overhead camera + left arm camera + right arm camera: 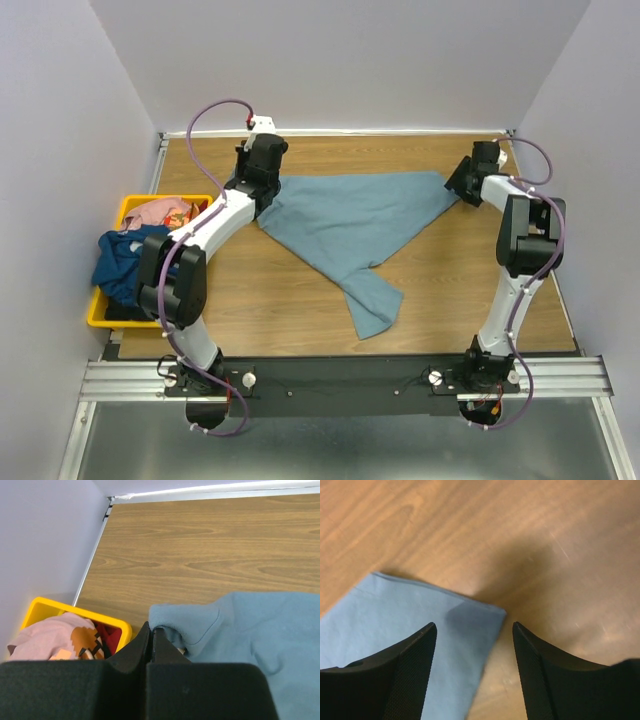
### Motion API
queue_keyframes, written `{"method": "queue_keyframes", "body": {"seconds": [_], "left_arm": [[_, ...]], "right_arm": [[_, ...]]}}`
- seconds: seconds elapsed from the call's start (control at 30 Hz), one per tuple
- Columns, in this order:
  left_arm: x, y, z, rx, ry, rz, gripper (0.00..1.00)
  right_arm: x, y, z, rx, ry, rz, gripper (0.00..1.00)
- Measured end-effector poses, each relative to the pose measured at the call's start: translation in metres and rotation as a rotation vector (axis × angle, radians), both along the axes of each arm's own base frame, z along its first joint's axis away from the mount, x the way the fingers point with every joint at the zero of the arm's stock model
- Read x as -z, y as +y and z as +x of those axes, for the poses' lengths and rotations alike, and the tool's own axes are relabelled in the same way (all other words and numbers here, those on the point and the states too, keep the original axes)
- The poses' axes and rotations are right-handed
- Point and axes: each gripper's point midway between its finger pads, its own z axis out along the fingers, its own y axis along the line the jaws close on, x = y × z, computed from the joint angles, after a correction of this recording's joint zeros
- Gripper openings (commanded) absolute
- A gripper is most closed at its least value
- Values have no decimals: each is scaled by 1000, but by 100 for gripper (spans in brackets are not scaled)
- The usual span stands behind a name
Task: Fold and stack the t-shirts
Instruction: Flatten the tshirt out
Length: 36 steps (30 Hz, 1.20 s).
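Observation:
The light blue-grey t-shirt (355, 225) lies spread and rumpled across the middle of the table, one end trailing toward the front. My left gripper (264, 190) is shut on its left edge, and the wrist view shows the cloth's hem (175, 622) pinched at the fingertips (149, 628). My right gripper (458, 186) hovers open over the shirt's right corner (470, 617), which lies flat between the two fingers. A dark navy t-shirt (125, 262) and a pink patterned t-shirt (160, 212) sit in the bin.
The yellow plastic bin (96, 318) stands on the table at the left edge, its rim (80, 611) close to my left gripper. Walls enclose the table at the left, back and right. Bare wood (300, 310) shows in front of the shirt.

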Motion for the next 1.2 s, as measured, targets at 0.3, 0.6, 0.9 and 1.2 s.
{"method": "queue_keyframes", "body": {"seconds": [0.3,0.6,0.9,1.2], "left_arm": [[11,-6,40,4,4,-20,2],[15,-5,94,-6,-27,-40,14],[-45,-35,132,66,-151,-108,77],[-38,-116,-1,300,-15,-181,68]], "right_arm": [[3,7,22,-26,-38,33,23],[4,-11,-35,89,16,-33,1],[-50,-20,-100,144,-54,-86,1],[-29,-3,-142,95,7,-30,1]]}}
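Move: The left hand already holds the t-shirt's far left corner; its landing place lies about 18 cm straight ahead and 19 cm below, with the yellow bin's middle some 17 cm back and 27 cm left of the hand. The open right hand has the shirt's far right corner about 2 cm ahead, roughly level sideways and 1 cm below. The shirt's near tail is about 34 cm back and 34 cm left of this hand. Forward and slightly down, the left hand carries its corner about 13 cm, opens to let go while rising, then swings back and right some 10 cm, turning clockwise. The right hand edges 2 cm forward, closes to pinch the far right corner, then drags it back about 16 cm, lifting it up to 5 cm and sinking a little again. ##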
